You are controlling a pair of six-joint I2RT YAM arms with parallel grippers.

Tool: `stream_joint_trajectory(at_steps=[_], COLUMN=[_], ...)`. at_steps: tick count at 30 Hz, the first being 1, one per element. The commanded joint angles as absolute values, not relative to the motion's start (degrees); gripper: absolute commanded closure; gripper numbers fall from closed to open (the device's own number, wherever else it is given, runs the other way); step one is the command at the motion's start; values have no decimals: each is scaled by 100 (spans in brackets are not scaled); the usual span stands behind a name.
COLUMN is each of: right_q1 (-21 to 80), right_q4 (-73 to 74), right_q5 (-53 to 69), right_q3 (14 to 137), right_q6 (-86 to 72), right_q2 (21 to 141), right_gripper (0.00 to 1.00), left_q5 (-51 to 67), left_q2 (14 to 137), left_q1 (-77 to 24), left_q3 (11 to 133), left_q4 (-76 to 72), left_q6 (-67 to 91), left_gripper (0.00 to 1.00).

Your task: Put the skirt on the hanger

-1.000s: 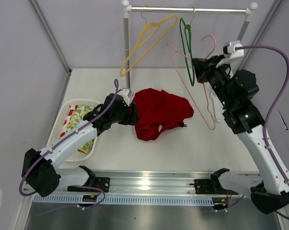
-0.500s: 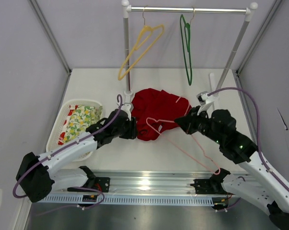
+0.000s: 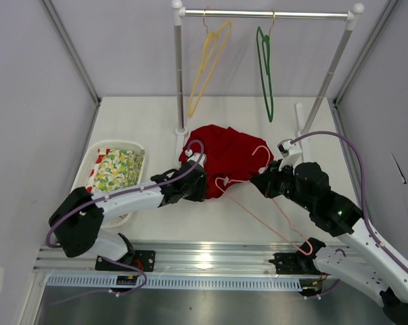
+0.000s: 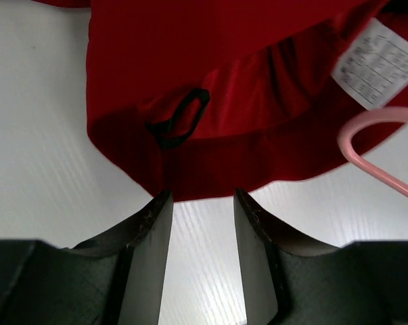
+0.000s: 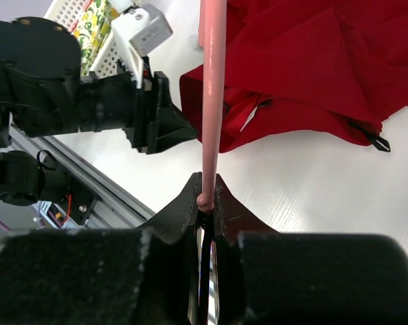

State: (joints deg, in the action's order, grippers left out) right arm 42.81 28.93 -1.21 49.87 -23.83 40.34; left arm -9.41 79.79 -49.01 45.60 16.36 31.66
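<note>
The red skirt (image 3: pixel 227 154) lies crumpled on the table's middle. Its hem (image 4: pixel 210 68) sits just beyond my left gripper's fingertips. My left gripper (image 3: pixel 198 184) (image 4: pixel 202 196) is low at the skirt's near-left edge, open, with only bare table between its fingers. My right gripper (image 3: pixel 261 181) (image 5: pixel 205 183) is shut on the pink hanger (image 3: pixel 271 227) (image 5: pixel 212 81). It holds the hanger slanted over the skirt's (image 5: pixel 312 61) near-right edge. One curved end of the hanger (image 4: pixel 383 175) shows to the right in the left wrist view.
A white basket (image 3: pixel 88 170) holding floral cloth (image 3: pixel 116 169) stands at the left. The clothes rack's pole (image 3: pixel 179 74) rises behind the skirt, with a yellow hanger (image 3: pixel 207 57) and a green hanger (image 3: pixel 264 68) on its bar. A metal rail (image 3: pixel 210 261) runs along the near edge.
My right arm brought the pink hanger down from the rack to the skirt's near edge. My left gripper came down to the skirt's near edge and its jaws narrowed.
</note>
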Motion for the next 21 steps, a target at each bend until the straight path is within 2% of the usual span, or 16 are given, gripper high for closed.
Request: stream_joint_trajectory(at_steps=[1,15,21], right_q1=[4315,4307,4307], right_q4=[2795,2804,2804], right_q5=[-211,-281,-290], right_q3=[4983,4860,4825], right_q6=[-2312,-2268,-2259], right_q2=[4078,4043,4052], right_gripper=[100,100,100], left_q5=[-1204,-1239,-1248], left_q2=[8339,9412,9308], left_q1=[-4948,-4940,-4948], left_q3=[4939,5695,5599], left_q4=[1126,1072,1072], left_q6=[3287,3261,3340], left_gripper=[54,56,58])
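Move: The near waist opening of the skirt lies about 4 cm ahead of the left hand, 4 cm to its right and 3 cm below. The skirt's white tag sits some 8 cm to the right of the left hand, 3 cm ahead and 4 cm down; the pink hanger's nearest corner is 5 cm right, 2 cm ahead and a little above. From the right hand, the opening is about 8 cm ahead, 12 cm left and 22 cm below. The left hand, its fingers still parted and slanting down, dips a little and then slides about 5 cm diagonally forward and to the right into the mouth of the skirt's waist opening, finishing with a small sink, some 2 cm lower overall, so that its fingertips come to the edge of the upper cloth layer without closing. The right hand keeps its shut grip on the pink hanger over the skirt and only eases about 1.5 cm down before holding there, its aim nearly unchanged. ##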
